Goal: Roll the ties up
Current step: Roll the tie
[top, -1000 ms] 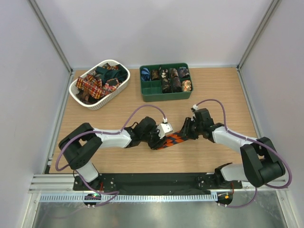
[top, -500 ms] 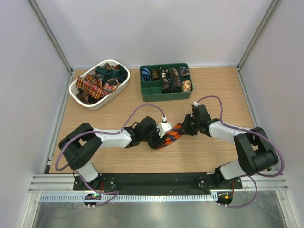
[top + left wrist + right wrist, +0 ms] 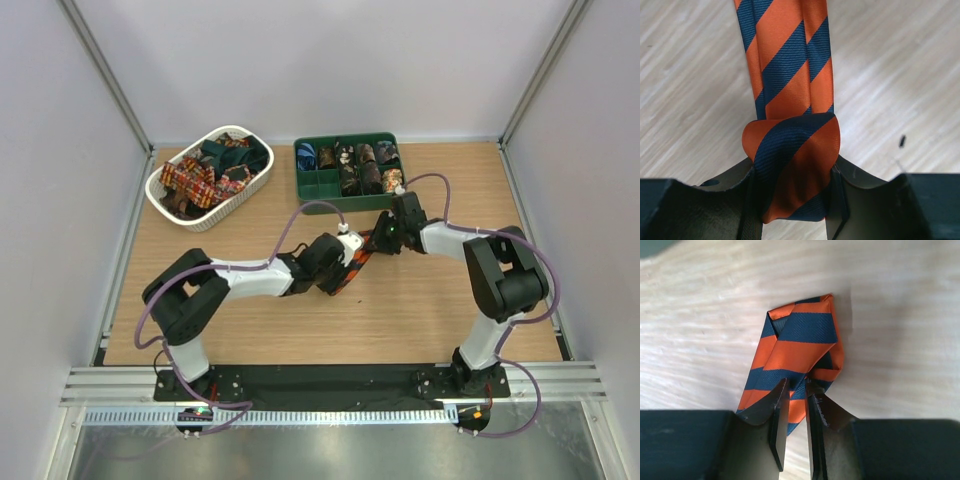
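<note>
An orange-and-dark-blue striped tie (image 3: 358, 262) lies on the wooden table between my two grippers. My left gripper (image 3: 338, 272) is shut on its rolled end; in the left wrist view the roll (image 3: 792, 162) sits between the jaws and the flat tie runs away up the frame. My right gripper (image 3: 385, 235) is shut on the tie's other, folded end (image 3: 800, 347), pinching the fabric between nearly closed fingers. More ties, red plaid and dark green among them, are piled in the white basket (image 3: 180, 205).
A green compartment tray (image 3: 348, 203) at the back centre holds several rolled ties. The white basket stands at the back left. Grey walls enclose the table on three sides.
Both grippers moved away from the arm bases with the tie. The right gripper now sits close to the green tray. The visible stretch of tie between them is shorter.
</note>
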`<action>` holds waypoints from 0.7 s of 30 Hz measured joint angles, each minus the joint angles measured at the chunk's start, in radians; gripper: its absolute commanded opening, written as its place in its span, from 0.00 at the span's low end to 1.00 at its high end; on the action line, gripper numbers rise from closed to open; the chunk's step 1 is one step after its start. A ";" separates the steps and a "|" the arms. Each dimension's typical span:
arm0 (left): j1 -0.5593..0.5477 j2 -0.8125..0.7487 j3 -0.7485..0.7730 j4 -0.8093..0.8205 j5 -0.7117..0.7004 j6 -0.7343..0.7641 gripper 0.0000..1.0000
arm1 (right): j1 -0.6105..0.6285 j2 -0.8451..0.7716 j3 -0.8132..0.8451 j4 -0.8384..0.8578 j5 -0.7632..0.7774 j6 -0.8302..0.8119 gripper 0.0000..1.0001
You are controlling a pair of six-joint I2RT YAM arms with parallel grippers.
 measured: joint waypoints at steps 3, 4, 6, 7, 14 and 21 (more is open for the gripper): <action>0.000 0.033 0.054 -0.047 -0.064 -0.052 0.26 | 0.000 0.043 0.053 0.001 0.008 0.000 0.26; 0.000 0.041 0.066 -0.058 -0.082 -0.071 0.27 | 0.000 0.053 0.066 0.001 0.011 0.000 0.26; 0.000 0.054 0.085 -0.074 -0.113 -0.101 0.24 | 0.000 0.068 0.085 0.002 0.015 0.001 0.26; 0.000 0.060 0.095 -0.084 -0.123 -0.114 0.23 | 0.000 0.077 0.096 0.000 0.015 0.002 0.26; 0.000 0.103 0.169 -0.143 -0.165 -0.188 0.22 | 0.001 0.135 0.171 -0.002 0.021 0.003 0.34; 0.000 0.127 0.214 -0.201 -0.165 -0.206 0.20 | -0.010 0.062 0.109 0.003 0.085 -0.028 0.50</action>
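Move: The rolled part of the tie is in the left gripper, and the unrolled tail runs forward and right across the table. Its free end is about 13 cm ahead and 7 cm right of the left hand. From the right hand, that end lies some 3 cm ahead and 1 cm left, the roll about 11 cm back and 8 cm left, and the middle of the green tray roughly 20 cm ahead and 6 cm left. Keep the left gripper's hold on the roll and slide it about 3 cm forward, low over the table, turning it some 15 degrees counter-clockwise. Alongside, carry the right fingertips on the tail nearly 5 cm forward and slightly left towards the tray, then open them to about half, lift a little and start off to the right and back, leaving the tail. ##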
